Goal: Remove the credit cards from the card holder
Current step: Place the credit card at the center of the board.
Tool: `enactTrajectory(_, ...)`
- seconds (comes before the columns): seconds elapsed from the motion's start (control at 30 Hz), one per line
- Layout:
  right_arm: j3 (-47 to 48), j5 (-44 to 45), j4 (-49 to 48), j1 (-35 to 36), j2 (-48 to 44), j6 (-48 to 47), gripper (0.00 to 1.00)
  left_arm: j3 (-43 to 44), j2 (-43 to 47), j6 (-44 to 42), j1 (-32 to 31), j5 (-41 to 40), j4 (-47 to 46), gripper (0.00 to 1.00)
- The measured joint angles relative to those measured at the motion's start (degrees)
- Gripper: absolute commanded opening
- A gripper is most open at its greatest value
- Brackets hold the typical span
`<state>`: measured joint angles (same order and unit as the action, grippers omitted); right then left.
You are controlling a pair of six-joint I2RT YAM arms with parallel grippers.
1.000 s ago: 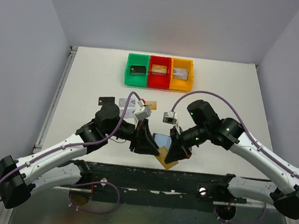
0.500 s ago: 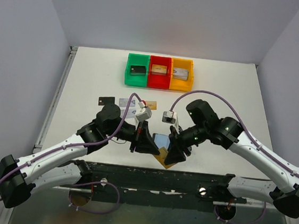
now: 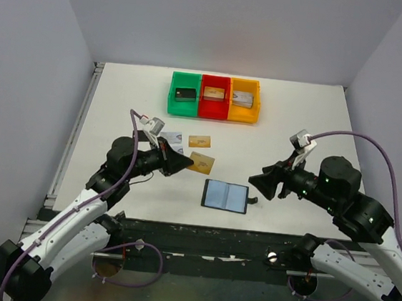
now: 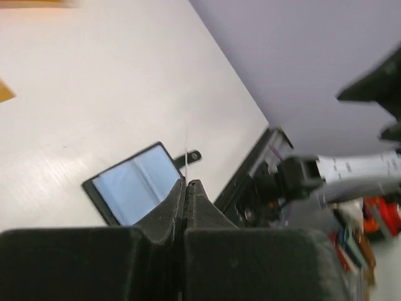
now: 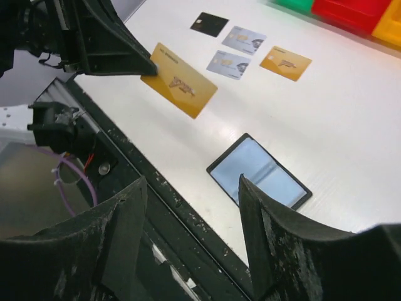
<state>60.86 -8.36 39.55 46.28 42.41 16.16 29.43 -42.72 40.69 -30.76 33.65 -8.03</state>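
Observation:
The card holder (image 3: 225, 195) lies open and flat near the table's front edge, its blue-grey inner faces up; it also shows as the wallet (image 5: 260, 171) and as the holder (image 4: 135, 185). My left gripper (image 3: 182, 163) is shut on a tan-gold credit card (image 3: 201, 163), held in the air left of the holder; the same card (image 5: 180, 80) sticks out of the left gripper's fingers (image 5: 122, 47). My right gripper (image 3: 256, 185) stands open and empty right of the holder, apart from it, and its own view shows that gripper (image 5: 191, 180) spread wide.
Loose cards lie behind the holder: a black card (image 5: 209, 24), two silver cards (image 5: 244, 39) (image 5: 227, 64) and a gold card (image 5: 286, 63). Green (image 3: 185, 93), red (image 3: 214, 96) and yellow (image 3: 244, 100) bins with cards stand at the back. The black front rail (image 5: 188, 216) runs below the table edge.
The left gripper shut on the gold card and drew it out and away to the left. The right gripper opened, let go of the holder and pulled back right. The holder now lies flat.

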Motion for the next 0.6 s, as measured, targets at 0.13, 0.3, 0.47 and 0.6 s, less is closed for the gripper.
enactTrajectory(0.13,-4.9,5.7,-3.0,0.0,-3.9,3.7,0.67,0.2,-5.0,5.4,3.4,-8.9,0.8,0.0)
enactTrajectory(0.3,-11.1,6.8,-4.4,0.0,-2.6,8.1,0.67,1.2,-18.4,11.1,4.2,-14.9,-1.0,0.0)
enactTrajectory(0.47,-13.4,6.0,-5.4,0.0,-2.3,10.9,0.67,3.6,-28.9,13.1,4.3,-16.8,-3.2,0.0)
enactTrajectory(0.6,-13.5,5.3,-6.7,0.0,-2.0,11.8,0.67,5.5,-32.5,13.5,4.8,-18.2,-4.7,0.0)
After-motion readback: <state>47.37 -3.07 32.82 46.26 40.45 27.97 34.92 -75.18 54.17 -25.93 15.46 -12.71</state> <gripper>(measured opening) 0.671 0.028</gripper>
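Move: The left hand already pinches the gold card by its edge, some 20 cm above the table; the free spot it heads for lies about 13 cm ahead and 3 cm right. The lying gold card is 5 cm beyond that spot, the nearer silver card 9 cm to the spot's left and 1 cm farther. The card holder is about 6 cm back and 16 cm right of the left hand. From the empty right hand the holder lies 6 cm ahead, 8 cm left, roughly 26 cm below. Keeping its pinch on the gold card, the left hand swings it forward, then ever more steeply down towards the free spot just short of the lying gold card, about 12 cm each way, turning some 25 degrees counter-clockwise and tipping its fingers down about as much. The open right hand sinks about 7 cm towards the card holder and halts above it, its fingers turning about 10 degrees clockwise. ##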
